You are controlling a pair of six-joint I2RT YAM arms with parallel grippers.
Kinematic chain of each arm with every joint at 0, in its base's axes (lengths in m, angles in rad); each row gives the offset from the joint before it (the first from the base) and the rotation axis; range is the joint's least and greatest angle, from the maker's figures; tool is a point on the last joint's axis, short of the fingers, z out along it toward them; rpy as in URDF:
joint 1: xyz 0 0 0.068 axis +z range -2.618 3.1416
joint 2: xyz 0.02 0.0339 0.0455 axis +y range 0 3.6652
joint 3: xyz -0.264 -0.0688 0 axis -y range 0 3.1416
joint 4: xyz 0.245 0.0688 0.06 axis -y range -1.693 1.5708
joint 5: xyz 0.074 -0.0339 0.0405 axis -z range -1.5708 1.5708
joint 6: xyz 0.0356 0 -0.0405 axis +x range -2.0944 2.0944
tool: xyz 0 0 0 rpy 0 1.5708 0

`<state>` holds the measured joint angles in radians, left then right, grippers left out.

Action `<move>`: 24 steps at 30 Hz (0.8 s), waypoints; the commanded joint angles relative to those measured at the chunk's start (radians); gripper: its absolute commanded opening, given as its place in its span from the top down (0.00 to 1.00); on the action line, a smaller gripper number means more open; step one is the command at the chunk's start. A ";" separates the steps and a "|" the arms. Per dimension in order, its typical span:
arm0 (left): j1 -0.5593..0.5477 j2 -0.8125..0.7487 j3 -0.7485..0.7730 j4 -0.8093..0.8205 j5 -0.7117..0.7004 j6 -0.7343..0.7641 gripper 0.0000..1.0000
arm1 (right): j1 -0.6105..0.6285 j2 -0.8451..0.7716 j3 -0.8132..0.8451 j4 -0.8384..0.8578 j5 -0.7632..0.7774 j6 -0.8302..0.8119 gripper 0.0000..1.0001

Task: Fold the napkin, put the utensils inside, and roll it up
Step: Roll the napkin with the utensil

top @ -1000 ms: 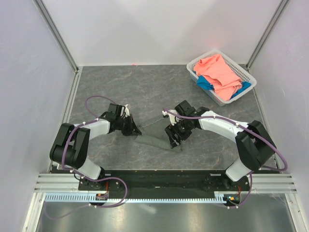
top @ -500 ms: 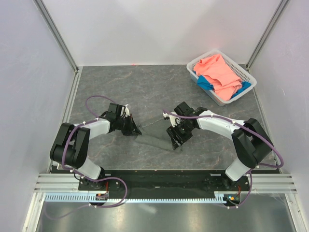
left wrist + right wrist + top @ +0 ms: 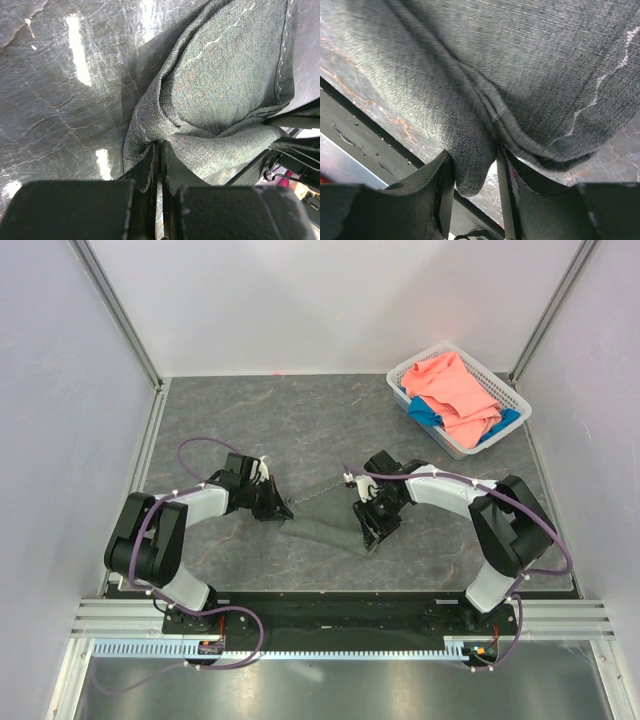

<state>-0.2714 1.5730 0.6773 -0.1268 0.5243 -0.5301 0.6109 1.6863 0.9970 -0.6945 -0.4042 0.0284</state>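
Observation:
The dark grey napkin [image 3: 322, 527] lies on the table between my two grippers, its front edge folded over and a broad flat part spread behind it. My left gripper [image 3: 281, 510] is shut on the napkin's left end; in the left wrist view the napkin [image 3: 225, 90] puckers where the left gripper [image 3: 161, 146] pinches it. My right gripper [image 3: 371, 531] is at the napkin's right end. In the right wrist view a rounded fold of the napkin [image 3: 520, 60] hangs between the half-open jaws of the right gripper [image 3: 472, 159], with a sliver of table showing beside it. The utensils are out of view.
A white basket [image 3: 516, 400] stands at the back right, holding a salmon-pink cloth [image 3: 455, 390] over a blue cloth [image 3: 425, 412]. Walls enclose the table on three sides. The arms' base rail [image 3: 320, 612] runs along the near edge.
The right gripper's jaws have narrowed around the napkin's right end and the right arm's elbow has drawn in slightly. The left gripper has stayed shut and in place.

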 commanded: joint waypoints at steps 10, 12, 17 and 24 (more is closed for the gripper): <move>0.003 0.042 0.024 -0.027 -0.046 0.055 0.98 | -0.026 -0.013 0.026 -0.072 0.024 0.019 0.42; 0.003 0.050 0.027 -0.027 -0.041 0.055 0.98 | -0.025 -0.028 0.048 -0.091 0.030 0.019 0.31; 0.003 0.062 0.030 -0.028 -0.030 0.056 0.98 | -0.023 -0.066 0.146 -0.174 0.096 0.018 0.20; 0.005 0.064 0.031 -0.028 -0.029 0.055 0.98 | 0.036 -0.105 0.293 -0.188 0.229 -0.019 0.11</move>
<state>-0.2699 1.6100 0.7006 -0.1333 0.5468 -0.5293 0.5976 1.6394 1.2015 -0.8742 -0.2962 0.0448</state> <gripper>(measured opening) 0.040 0.876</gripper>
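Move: The right end of the rolled napkin sits between the half-open fingers of the right hand, right at the hand point and about 1 cm below it. From this hand the unrolled flap has its middle roughly 9 cm ahead and 6 cm to the left, 2 cm lower, and the roll's left end is some 7 cm ahead and 15 cm to the left. That left end is in the left hand's shut fingers; from the left hand the right end lies about 15 cm to the right and 7 cm back. The right hand settles about half a centimetre lower around the roll's right end, then opens its fingers from half to nearly wide and comes free, easing about a centimetre to the right before climbing some 5 to 6 cm and swinging about 3 cm forward towards the unrolled flap, fingertips tipping a little forward as it rises. All the while the left hand stays low with its fingers shut, keeping its pinch on the roll's left end. ##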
